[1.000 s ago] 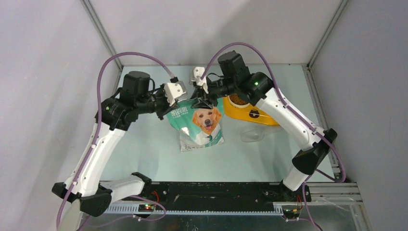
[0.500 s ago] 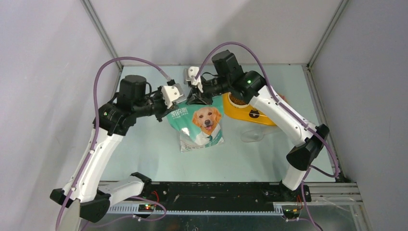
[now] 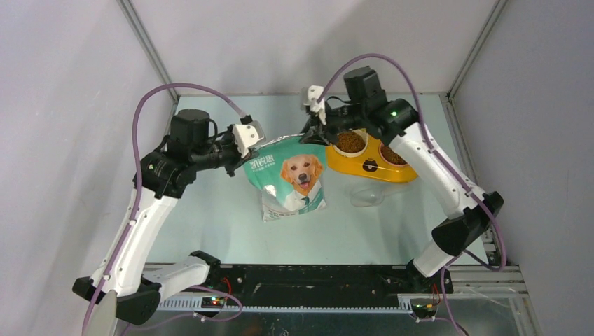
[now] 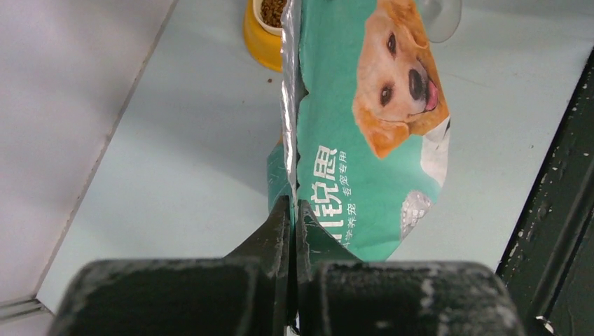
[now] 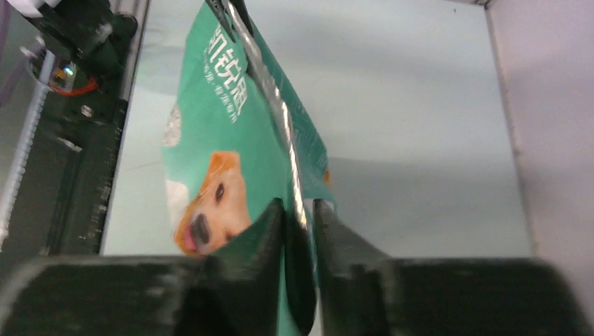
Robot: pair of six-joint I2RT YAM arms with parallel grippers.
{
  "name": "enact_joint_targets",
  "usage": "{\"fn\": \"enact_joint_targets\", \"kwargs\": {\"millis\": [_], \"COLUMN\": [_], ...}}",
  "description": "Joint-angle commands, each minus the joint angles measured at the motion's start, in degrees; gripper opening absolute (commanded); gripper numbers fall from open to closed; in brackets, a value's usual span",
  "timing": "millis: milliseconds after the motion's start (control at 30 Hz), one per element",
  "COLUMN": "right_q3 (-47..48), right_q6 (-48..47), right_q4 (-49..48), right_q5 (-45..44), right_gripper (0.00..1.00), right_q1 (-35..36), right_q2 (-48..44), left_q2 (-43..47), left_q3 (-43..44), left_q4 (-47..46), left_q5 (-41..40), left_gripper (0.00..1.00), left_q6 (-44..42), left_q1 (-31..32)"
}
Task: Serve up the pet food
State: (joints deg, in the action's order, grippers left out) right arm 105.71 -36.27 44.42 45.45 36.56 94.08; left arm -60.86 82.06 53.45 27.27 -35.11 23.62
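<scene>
The teal-and-white bag (image 3: 287, 178) printed with a golden dog stands on the table, its top edge held up. My left gripper (image 3: 260, 148) is shut on the bag's top left corner; in the left wrist view its jaws (image 4: 291, 203) pinch the silver seam of the bag (image 4: 364, 140). My right gripper (image 3: 313, 131) is at the top right corner. Its jaws (image 5: 298, 204) stand apart with the bag's (image 5: 217, 140) silver edge running between them, a gap on each side. Brown pet food (image 3: 349, 142) fills the left bowl of the yellow feeder (image 3: 368, 168).
A clear plastic scoop (image 3: 369, 198) lies on the table in front of the feeder, right of the bag. The feeder's right bowl (image 3: 392, 155) also holds kibble. Grey walls close in the table at the back and both sides.
My right gripper has slid right along the bag's top edge from its middle to the right corner, uncovering the feeder bowls, and its jaws have drawn closer together. The left arm has barely moved.
</scene>
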Motion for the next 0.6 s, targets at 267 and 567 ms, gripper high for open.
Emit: {"fn": "enact_joint_targets", "kwargs": {"millis": [267, 567], "right_q3": [-4.4, -5.8], "right_q6": [2.9, 4.2], "right_q4": [0.1, -0.6], "right_q5": [-1.1, 1.2], "right_gripper": [0.22, 0.03], "right_q1": [-9.4, -11.2], "right_q2": [-7.0, -7.6], "left_q2": [0.4, 0.2], "left_q3": [1.8, 2.1], "left_q4": [1.7, 1.5], "left_q5": [-1.9, -2.1], "left_gripper": [0.0, 0.04], "left_q6": [0.3, 1.0], "left_q1": [-0.9, -0.9]}}
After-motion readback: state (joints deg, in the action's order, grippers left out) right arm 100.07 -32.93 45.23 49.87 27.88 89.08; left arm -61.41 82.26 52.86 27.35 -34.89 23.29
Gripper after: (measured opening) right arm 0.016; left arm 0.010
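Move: The bag's right top corner, with the foil edge leading to it, lies about 6 cm to the right and 1 cm ahead of the right hand, level with its loosely spread fingers. From that hand, the cream bowl stands roughly 14 cm right and 10 cm ahead, and the scoop lies some 24 cm right and 6 cm back, both nearly 30 cm below. From the left hand, which already pinches the edge's other end, the same corner is about 19 cm right and 6 cm ahead at its height. Rightward along the bag's foil top edge, the right hand travels about 5 cm, and a little forward, towards the right corner, yawing slightly clockwise. Its part-open fingers shut on the way, loosen partly, then shut again and pinch the edge near the corner, where the hand stops. The left hand stays put and keeps its pinch on the edge's left end. ##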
